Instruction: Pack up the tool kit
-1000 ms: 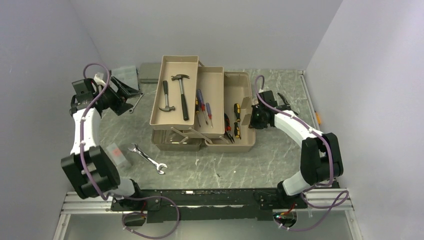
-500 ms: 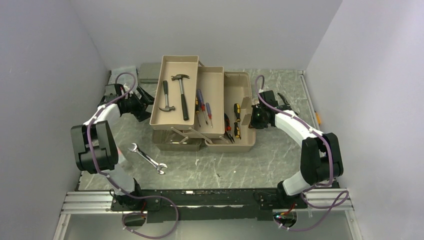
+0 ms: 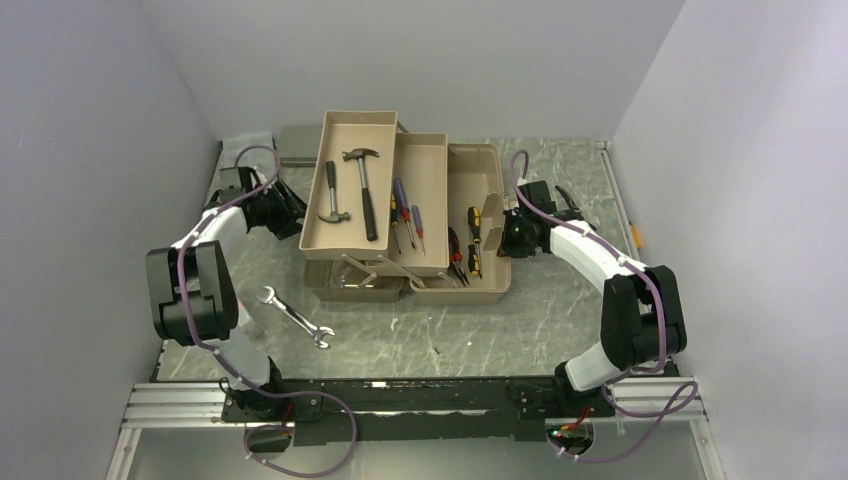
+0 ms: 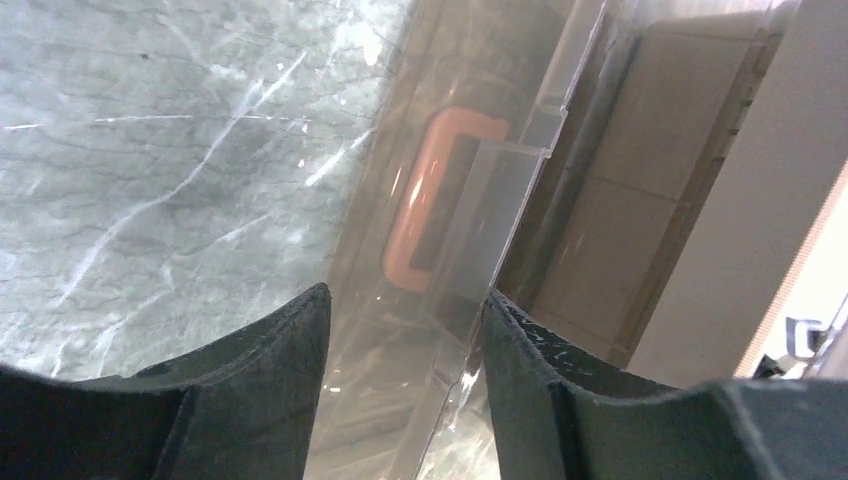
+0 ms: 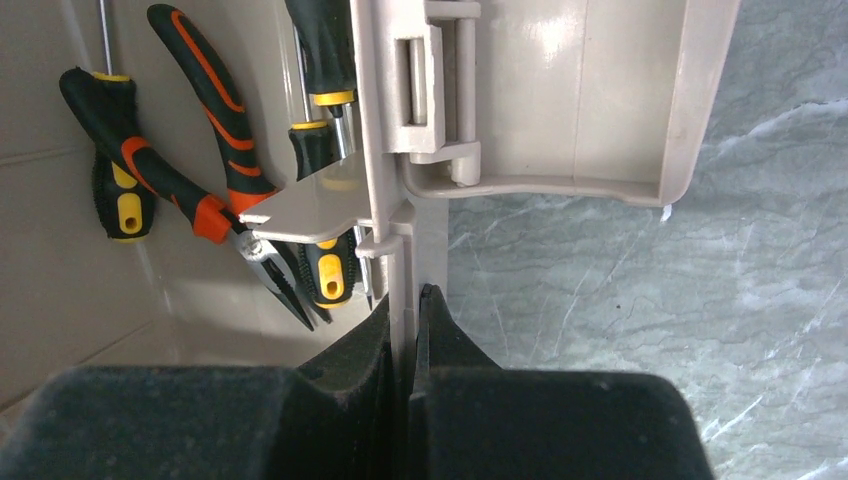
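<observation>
The tan toolbox [image 3: 478, 168] stands open mid-table with its trays fanned out to the left. Two hammers [image 3: 362, 192] lie in the far tray, screwdrivers [image 3: 405, 215] in the middle one, and pliers [image 3: 457, 255] in the base. A steel wrench [image 3: 293, 316] lies on the table, front left. My left gripper [image 3: 288, 208] is at the box's left side. In the left wrist view it [image 4: 405, 293] stands open astride the smoky lid [image 4: 500, 190], whose orange handle [image 4: 430, 200] shows ahead. My right gripper [image 5: 405, 295] is shut on the toolbox's thin right wall [image 5: 385, 150], beside the pliers [image 5: 200, 190].
A flat grey case [image 3: 296, 143] and a clear organiser box [image 3: 250, 146] sit at the back left, behind the trays. Grey walls close in on the left, back and right. A metal rail [image 3: 612, 190] runs along the table's right edge.
The left arm came down and carried its gripper a little right, to the toolbox's left side. Its jaws have narrowed. The right arm has not moved.
</observation>
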`<state>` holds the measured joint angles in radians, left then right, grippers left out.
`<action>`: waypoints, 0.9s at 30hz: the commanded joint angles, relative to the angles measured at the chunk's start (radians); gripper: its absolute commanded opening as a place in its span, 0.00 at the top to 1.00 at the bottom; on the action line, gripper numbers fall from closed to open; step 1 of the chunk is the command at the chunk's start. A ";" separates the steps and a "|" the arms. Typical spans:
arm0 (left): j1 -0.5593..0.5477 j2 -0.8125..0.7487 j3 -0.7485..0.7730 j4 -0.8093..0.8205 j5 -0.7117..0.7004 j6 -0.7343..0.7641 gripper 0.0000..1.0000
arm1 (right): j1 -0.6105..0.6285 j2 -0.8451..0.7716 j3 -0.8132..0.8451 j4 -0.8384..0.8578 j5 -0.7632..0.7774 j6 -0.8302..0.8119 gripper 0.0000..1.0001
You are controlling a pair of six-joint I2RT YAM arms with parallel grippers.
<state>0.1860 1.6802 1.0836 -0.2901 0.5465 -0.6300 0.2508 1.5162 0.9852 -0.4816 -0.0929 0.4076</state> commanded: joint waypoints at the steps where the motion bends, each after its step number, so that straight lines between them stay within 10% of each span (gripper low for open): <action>1: -0.045 -0.010 -0.007 -0.004 -0.095 0.060 0.44 | -0.013 -0.062 0.057 0.032 -0.111 0.005 1.00; 16: -0.047 0.047 -0.017 0.202 0.235 -0.042 0.86 | -0.013 -0.066 0.056 0.039 -0.143 0.011 1.00; 19: -0.047 0.027 0.015 0.126 0.184 0.008 1.00 | -0.014 -0.063 0.059 0.035 -0.145 0.013 1.00; 27: -0.067 -0.102 0.115 -0.159 -0.153 0.156 1.00 | -0.013 -0.054 0.066 0.042 -0.154 0.017 1.00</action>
<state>0.1162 1.6848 1.1267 -0.2955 0.5148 -0.5022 0.2363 1.5162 0.9852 -0.4873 -0.1146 0.3992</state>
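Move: The clear lid hangs open on the tool box's left side. The spot of its rim that the left hand goes for lies about 2 cm to that hand's right and 1 cm ahead, level with the still-open fingers. The small hammer in the top tray is roughly 7 cm right, 4 cm ahead and 8 cm higher; the grey case lies about 13 cm straight ahead, 9 cm lower. From the right hand, the rim spot is some 37 cm left and 7 cm ahead. The left hand slides to its right by almost 3 cm, easing about 1 cm forward, and shuts its half-open fingers fully on the clear lid's thin rim, pinching it between the pads, while the wrist turns some 10 degrees, mostly clockwise. With the rim pinched it draws back about 1 cm to the left and rolls its left side up, while the right hand stays in place and keeps its closed grip on the opposite wall of the tool box beside the latch. ##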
